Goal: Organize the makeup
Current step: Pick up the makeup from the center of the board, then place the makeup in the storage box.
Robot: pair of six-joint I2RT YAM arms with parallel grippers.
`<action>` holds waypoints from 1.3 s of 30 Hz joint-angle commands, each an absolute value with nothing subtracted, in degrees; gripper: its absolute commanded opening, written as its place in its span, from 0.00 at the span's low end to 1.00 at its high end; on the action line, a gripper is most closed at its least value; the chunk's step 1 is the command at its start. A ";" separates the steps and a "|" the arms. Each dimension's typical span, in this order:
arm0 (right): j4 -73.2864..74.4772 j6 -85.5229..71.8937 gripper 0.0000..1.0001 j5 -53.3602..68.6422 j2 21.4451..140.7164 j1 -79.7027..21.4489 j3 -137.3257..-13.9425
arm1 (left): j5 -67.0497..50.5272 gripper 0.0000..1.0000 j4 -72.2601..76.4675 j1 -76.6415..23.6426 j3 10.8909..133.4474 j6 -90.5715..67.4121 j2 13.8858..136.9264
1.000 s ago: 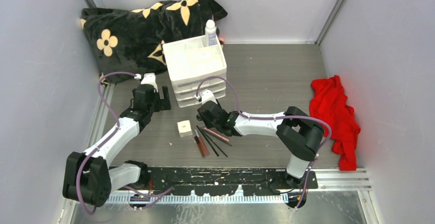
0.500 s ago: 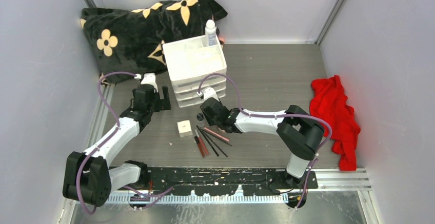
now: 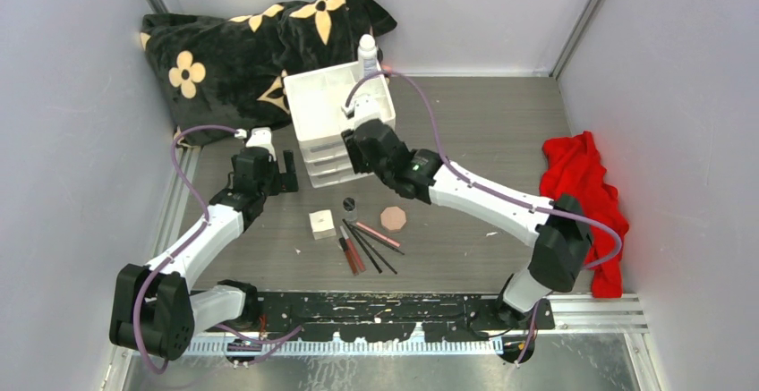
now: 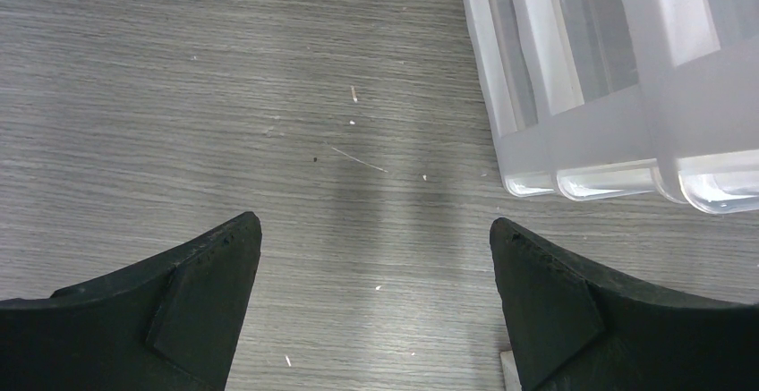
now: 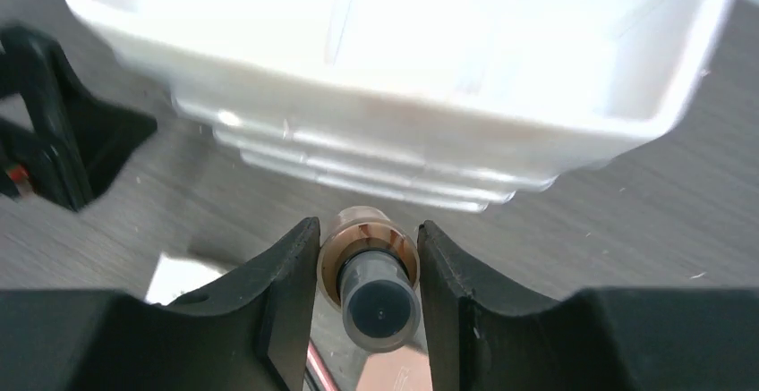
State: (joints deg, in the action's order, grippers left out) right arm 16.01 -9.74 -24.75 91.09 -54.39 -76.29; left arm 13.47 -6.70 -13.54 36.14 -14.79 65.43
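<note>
My right gripper (image 5: 369,226) is shut on the tan dark-capped bottle (image 5: 369,246), cap towards the camera. It hangs high at the front of the white drawer unit (image 3: 333,105); in the top view the gripper (image 3: 356,145) hides the bottle. On the table lie a white square box (image 3: 322,224), a pink octagonal compact (image 3: 393,218), red and pink tubes (image 3: 349,252) and thin black pencils (image 3: 369,250). A small dark-topped item (image 3: 349,204) stands between box and compact. A white bottle (image 3: 367,51) stands in the unit's top tray. My left gripper (image 4: 376,221) is open over bare table, left of the unit.
A black flowered cushion (image 3: 242,51) fills the far left corner behind the drawer unit. A red cloth (image 3: 586,203) lies at the right wall. The drawer unit's corner (image 4: 582,131) is close to my left gripper's right finger.
The right arm rose from the table beside the tubes and swung up to the drawer unit's front with the bottle, uncovering the pink compact. The left arm has not moved.
</note>
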 commanded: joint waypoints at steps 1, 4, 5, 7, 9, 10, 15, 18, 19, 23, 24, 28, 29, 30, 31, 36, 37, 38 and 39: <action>17.58 -7.30 0.03 -25.35 88.93 -51.28 -85.08 | 13.54 0.98 -4.83 -13.84 36.90 -15.31 65.27; 18.50 -6.25 0.04 -25.17 91.01 -48.43 -90.16 | 13.45 0.98 -4.83 -13.82 36.91 -15.29 65.30; 18.74 -6.00 0.04 -24.90 91.77 -47.57 -91.92 | 13.37 0.98 -4.83 -13.83 36.91 -15.34 65.30; 18.88 -5.61 0.04 -23.67 93.52 -45.72 -94.95 | 13.19 0.98 -4.83 -13.84 36.91 -15.32 65.39; 19.40 -5.41 0.04 -22.88 95.32 -44.16 -98.25 | 13.11 0.98 -4.83 -13.81 36.96 -15.29 65.46; 19.71 -5.43 0.04 -22.23 96.17 -43.63 -100.09 | 13.10 0.98 -4.83 -13.81 37.00 -15.29 65.45; 20.49 -4.86 0.04 -20.98 100.47 -42.06 -106.84 | 12.88 0.98 -4.83 -13.87 37.08 -15.34 65.48; 21.34 -4.63 0.04 -20.51 103.09 -41.65 -110.26 | 12.95 0.98 -4.83 -13.82 37.09 -15.38 65.41; 21.56 -4.54 0.04 -20.41 103.89 -41.54 -111.18 | 12.88 0.98 -4.83 -13.81 37.09 -15.38 65.37; 21.57 -4.43 0.04 -20.76 106.28 -41.00 -113.54 | 12.61 0.98 -4.92 -13.87 37.00 -15.53 64.94; 21.62 -4.42 0.04 -20.80 106.68 -40.86 -113.89 | 12.57 0.98 -4.92 -13.82 36.99 -15.48 64.75; 21.18 -4.51 0.04 -20.96 107.14 -40.56 -114.35 | 12.61 0.98 -4.84 -13.85 36.83 -15.49 64.52; 21.02 -4.47 0.04 -21.20 107.14 -40.38 -114.39 | 12.58 0.98 -4.83 -13.85 36.87 -15.54 64.51; 20.84 -4.36 0.04 -21.51 107.22 -40.29 -114.35 | 12.55 0.98 -4.83 -13.88 36.90 -15.48 64.54; 20.71 -4.25 0.04 -21.88 107.30 -40.15 -114.28 | 12.52 0.98 -4.83 -13.86 36.91 -15.54 64.60; 19.82 -3.87 0.04 -22.24 107.63 -39.34 -113.83 | 12.48 0.98 -4.83 -13.88 36.83 -15.60 64.57; 19.66 -3.79 0.04 -22.35 107.85 -39.17 -113.74 | 12.44 0.98 -4.83 -13.89 36.80 -15.56 64.60; 19.54 -3.66 0.04 -22.35 108.07 -38.94 -113.73 | 12.35 0.98 -4.83 -13.82 36.82 -15.57 64.68; 19.44 -3.54 0.04 -22.39 108.35 -38.84 -113.73 | 12.27 0.98 -4.83 -13.82 36.89 -15.56 64.75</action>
State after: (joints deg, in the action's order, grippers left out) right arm 23.22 -4.60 -21.45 108.07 -39.48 -111.13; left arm 12.78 -6.70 -13.54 36.14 -14.85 65.56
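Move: The right hand already holds the brown-capped makeup bottle just in front of the drawer organizer. The aim is the open compartment on the right side of its top tray, about 13 cm ahead, 2 cm right and some 3 cm lower. The white spray bottle stands in the tray roughly 5 cm beyond that. The black-capped jar is on the board, 3 cm back, 3 cm left and 17 cm below the hand. From the left hand, the compartment is about 11 cm ahead, 23 cm right, 8 cm higher. Forward and upward in one quick sweep, the right hand carries the pinched bottle over the organizer's front rim, some 14 cm forward and 10 cm up, drifting about 3 cm right towards the spray bottle. The climb is done early and the hand then eases on almost level; the fingers tip up a little, turn about 10 degrees clockwise and keep their grip. ##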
